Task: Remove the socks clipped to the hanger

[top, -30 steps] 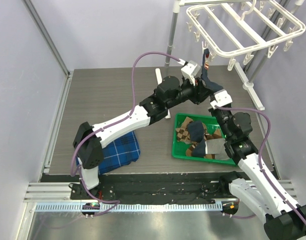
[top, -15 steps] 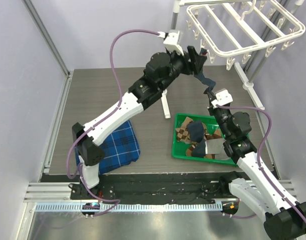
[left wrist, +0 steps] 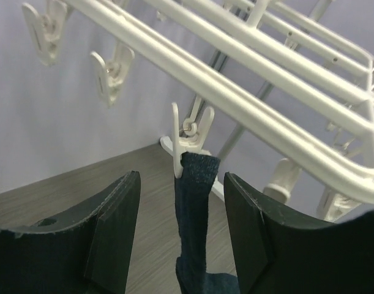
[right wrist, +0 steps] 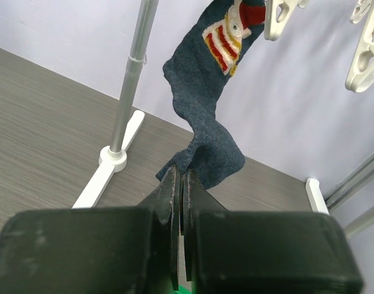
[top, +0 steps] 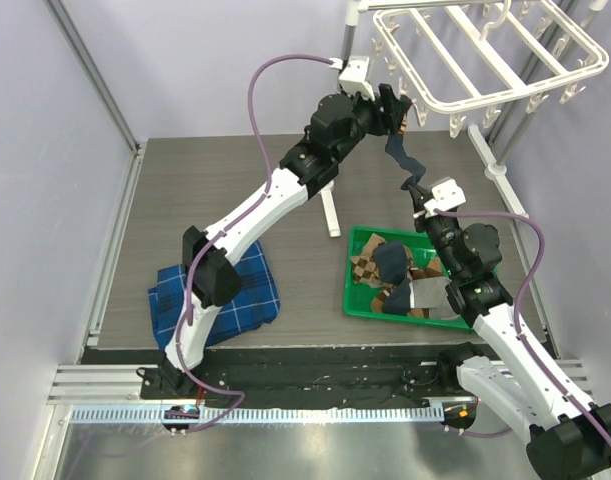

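Note:
One dark navy sock hangs from a clip of the white hanger. My left gripper is raised to that clip and stands open. In the left wrist view its fingers flank the sock just under the clip, with gaps on both sides, below the hanger's bars. My right gripper is shut on the sock's lower end. The right wrist view shows the sock running up from the shut jaws to a red and cream patch near the top.
A green tray at the right holds several loose socks. A folded blue plaid cloth lies at the front left. The metal pole stand rises behind, with its white foot on the table. Empty clips dangle nearby.
The left arm rose from beside the sock's middle to the clip at the hanger, and its jaws opened. The right gripper kept its hold on the sock's lower end.

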You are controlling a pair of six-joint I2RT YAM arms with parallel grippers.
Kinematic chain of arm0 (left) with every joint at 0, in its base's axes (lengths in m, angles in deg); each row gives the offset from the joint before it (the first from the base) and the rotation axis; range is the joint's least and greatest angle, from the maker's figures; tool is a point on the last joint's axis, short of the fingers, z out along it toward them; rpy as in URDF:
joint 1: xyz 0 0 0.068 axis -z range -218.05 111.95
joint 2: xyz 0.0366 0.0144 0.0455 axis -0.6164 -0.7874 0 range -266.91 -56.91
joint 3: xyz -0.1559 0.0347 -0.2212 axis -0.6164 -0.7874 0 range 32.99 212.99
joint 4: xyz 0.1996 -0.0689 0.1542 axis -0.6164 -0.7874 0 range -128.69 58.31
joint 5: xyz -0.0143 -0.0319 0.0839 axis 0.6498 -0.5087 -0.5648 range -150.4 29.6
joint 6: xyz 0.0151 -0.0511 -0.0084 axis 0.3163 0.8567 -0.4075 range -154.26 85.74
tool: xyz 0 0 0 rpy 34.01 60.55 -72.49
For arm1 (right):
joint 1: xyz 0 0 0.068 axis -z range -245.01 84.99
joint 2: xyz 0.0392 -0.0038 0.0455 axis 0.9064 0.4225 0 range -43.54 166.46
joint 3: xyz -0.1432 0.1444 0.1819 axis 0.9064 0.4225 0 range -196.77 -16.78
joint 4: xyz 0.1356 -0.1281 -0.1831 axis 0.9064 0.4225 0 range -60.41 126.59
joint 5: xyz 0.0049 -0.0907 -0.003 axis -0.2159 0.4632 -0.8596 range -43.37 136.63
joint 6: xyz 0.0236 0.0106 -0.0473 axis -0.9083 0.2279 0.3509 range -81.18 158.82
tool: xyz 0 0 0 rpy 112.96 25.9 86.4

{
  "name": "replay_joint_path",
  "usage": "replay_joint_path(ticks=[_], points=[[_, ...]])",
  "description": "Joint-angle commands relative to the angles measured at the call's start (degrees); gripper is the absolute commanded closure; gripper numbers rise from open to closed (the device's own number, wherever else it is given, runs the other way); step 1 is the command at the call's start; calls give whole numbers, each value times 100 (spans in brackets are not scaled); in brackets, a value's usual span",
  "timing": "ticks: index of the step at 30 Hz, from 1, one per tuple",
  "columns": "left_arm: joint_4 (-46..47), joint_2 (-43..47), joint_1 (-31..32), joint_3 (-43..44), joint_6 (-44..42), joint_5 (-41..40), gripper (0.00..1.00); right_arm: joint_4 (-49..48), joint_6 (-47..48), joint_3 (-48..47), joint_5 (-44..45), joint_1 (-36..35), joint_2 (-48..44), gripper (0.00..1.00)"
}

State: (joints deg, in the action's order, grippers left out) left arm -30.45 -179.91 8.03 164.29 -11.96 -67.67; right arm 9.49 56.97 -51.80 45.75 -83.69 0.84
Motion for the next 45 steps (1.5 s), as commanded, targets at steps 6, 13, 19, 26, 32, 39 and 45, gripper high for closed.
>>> replay_joint_path(ticks=[6,13,19,26,32,39,45], points=[[562,-497,-3,888,-464,463,39,-117,-242,-145,-245,4,-61,99],[922,-778,-3,1116,-525,445,40,-12,-312,-198,-404,-4,-131,99],[1098,-1129,-12,1494,-587,428,43,111,-391,-250,-421,-4,-211,99],[1484,-1235,-3,1503,-613,551,52,181,-409,-286,-527,4,-184,99],[1704,-1156,-3,1503,-570,604,77,190,-444,-259,-527,-13,-70,99],[1705,-1024,6,1486,-482,700,100,287,-462,-294,-307,-4,-43,99],[1731,-736,6,1127,-508,692,99,489,-690,-382,-131,-4,-122,99]])
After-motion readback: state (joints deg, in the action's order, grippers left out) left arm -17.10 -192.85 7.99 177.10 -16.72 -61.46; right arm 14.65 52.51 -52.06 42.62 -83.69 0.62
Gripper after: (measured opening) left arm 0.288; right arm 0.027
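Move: Up and to the left hand's right, the hanger clip pinching the navy sock sits about 2 cm ahead, 4 cm right and 2 cm above. One empty clip is some 6 cm ahead and 1 cm right of that hand, another about 2 cm back and 8 cm right, both about as high as the sock's clip. From the right hand, still holding the sock's lower end, the sock's clip lies roughly 14 cm ahead, 1 cm left and 12 cm up; the green tray is some 3 cm back, straight below. Working its open fingers around the clip, the left hand first dips, then rises, ending about 4 cm to the right, 2 cm higher and slightly forward, tips tilting up some 15 degrees. It then closes on the clip's handles and squeezes them. The right hand keeps its pinch on the sock, easing a little left and then about 2 cm down. ##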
